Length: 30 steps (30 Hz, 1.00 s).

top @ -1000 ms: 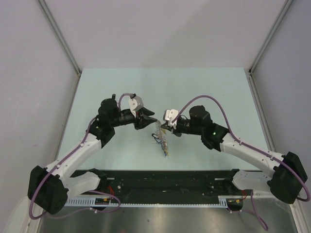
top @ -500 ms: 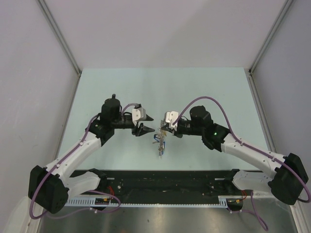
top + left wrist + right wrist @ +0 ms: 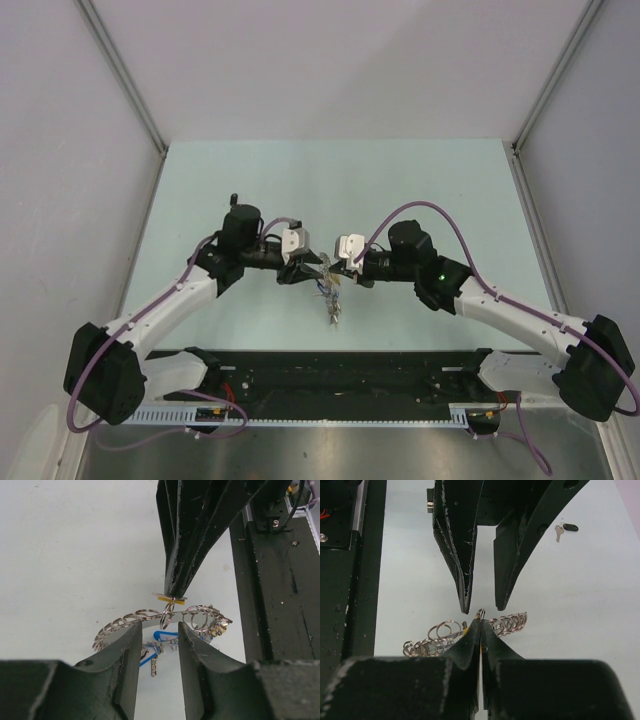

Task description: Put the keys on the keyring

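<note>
My right gripper (image 3: 480, 621) is shut on the yellow key (image 3: 171, 599), whose yellow edge and small split ring stick out past its tips. The keyring (image 3: 328, 288), a silvery loop fringed with many small rings (image 3: 131, 620) and a blue tag (image 3: 161, 634), hangs off the table at that grip. My left gripper (image 3: 159, 627) is open, facing the right one tip to tip, with its fingers either side of the small ring and not touching it. The black key (image 3: 565, 528) lies apart on the pale table.
A black rail (image 3: 340, 375) with cables runs along the near edge of the table. Grey walls and metal posts (image 3: 125, 75) close in the table on the left, the right and the back.
My left gripper has moved down a little, still beside the right gripper at the keyring; its jaws widened, then narrowed. The right gripper has barely moved, still pinching.
</note>
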Each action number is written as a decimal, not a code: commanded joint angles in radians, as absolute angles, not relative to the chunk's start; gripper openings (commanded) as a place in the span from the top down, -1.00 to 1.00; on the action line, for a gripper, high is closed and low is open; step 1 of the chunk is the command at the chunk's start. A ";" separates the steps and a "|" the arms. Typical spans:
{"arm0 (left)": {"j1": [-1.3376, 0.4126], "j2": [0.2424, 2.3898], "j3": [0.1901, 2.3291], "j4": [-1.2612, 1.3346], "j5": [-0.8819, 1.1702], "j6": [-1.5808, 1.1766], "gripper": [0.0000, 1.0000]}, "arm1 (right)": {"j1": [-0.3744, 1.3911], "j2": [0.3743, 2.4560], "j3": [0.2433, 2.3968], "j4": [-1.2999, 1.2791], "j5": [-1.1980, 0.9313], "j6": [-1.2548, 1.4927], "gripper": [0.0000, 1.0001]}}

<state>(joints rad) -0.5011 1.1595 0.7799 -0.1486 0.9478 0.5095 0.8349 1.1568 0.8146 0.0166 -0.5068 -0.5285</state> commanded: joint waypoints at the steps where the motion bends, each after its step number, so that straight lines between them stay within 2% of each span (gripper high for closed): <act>1: -0.515 1.161 0.822 -0.172 0.991 0.554 0.24 | 0.842 1.123 0.841 0.067 -0.526 -0.543 1.00; 16: -0.549 1.181 0.828 -0.170 1.017 0.538 0.55 | 0.848 1.132 0.847 0.064 -0.525 -0.543 1.00; 20: -0.549 1.177 0.839 -0.182 1.009 0.537 0.99 | 0.848 1.126 0.845 0.054 -0.511 -0.551 1.00; 30: -0.506 1.129 0.833 -0.137 0.926 0.459 0.99 | 0.822 1.074 0.847 -0.034 -0.439 -0.574 1.00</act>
<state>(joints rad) -0.5411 1.1706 0.7959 -0.1677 0.9440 0.5030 0.8410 1.1328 0.8150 -0.0177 -0.4797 -0.5537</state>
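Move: The small metal loop standing out at the right hand's fingertips lies about 1 cm back, 2 cm right and some 1 cm below the open left hand. The coil-edged keyring spreads beneath it, its middle roughly 2 cm back, 2 cm right and 4 cm below the left hand; the yellow key tag hangs some 2 cm back, 4 cm right and 2 cm below that hand. From the right hand, the loop is straight to the left by about 1 cm and 3 cm lower. The left hand, fingers pointing right and slightly down, eases about 1 cm back and 1 cm right in to the small loop at the right fingertips, sinking about half a centimetre at most, while its half-open fingers narrow and then snap shut to pinch the loop right against the right hand's tips. The right hand keeps its closed hold almost without moving, and at the very end the left hand rises about half a centimetre as the right shifts a similar bit to the right. ##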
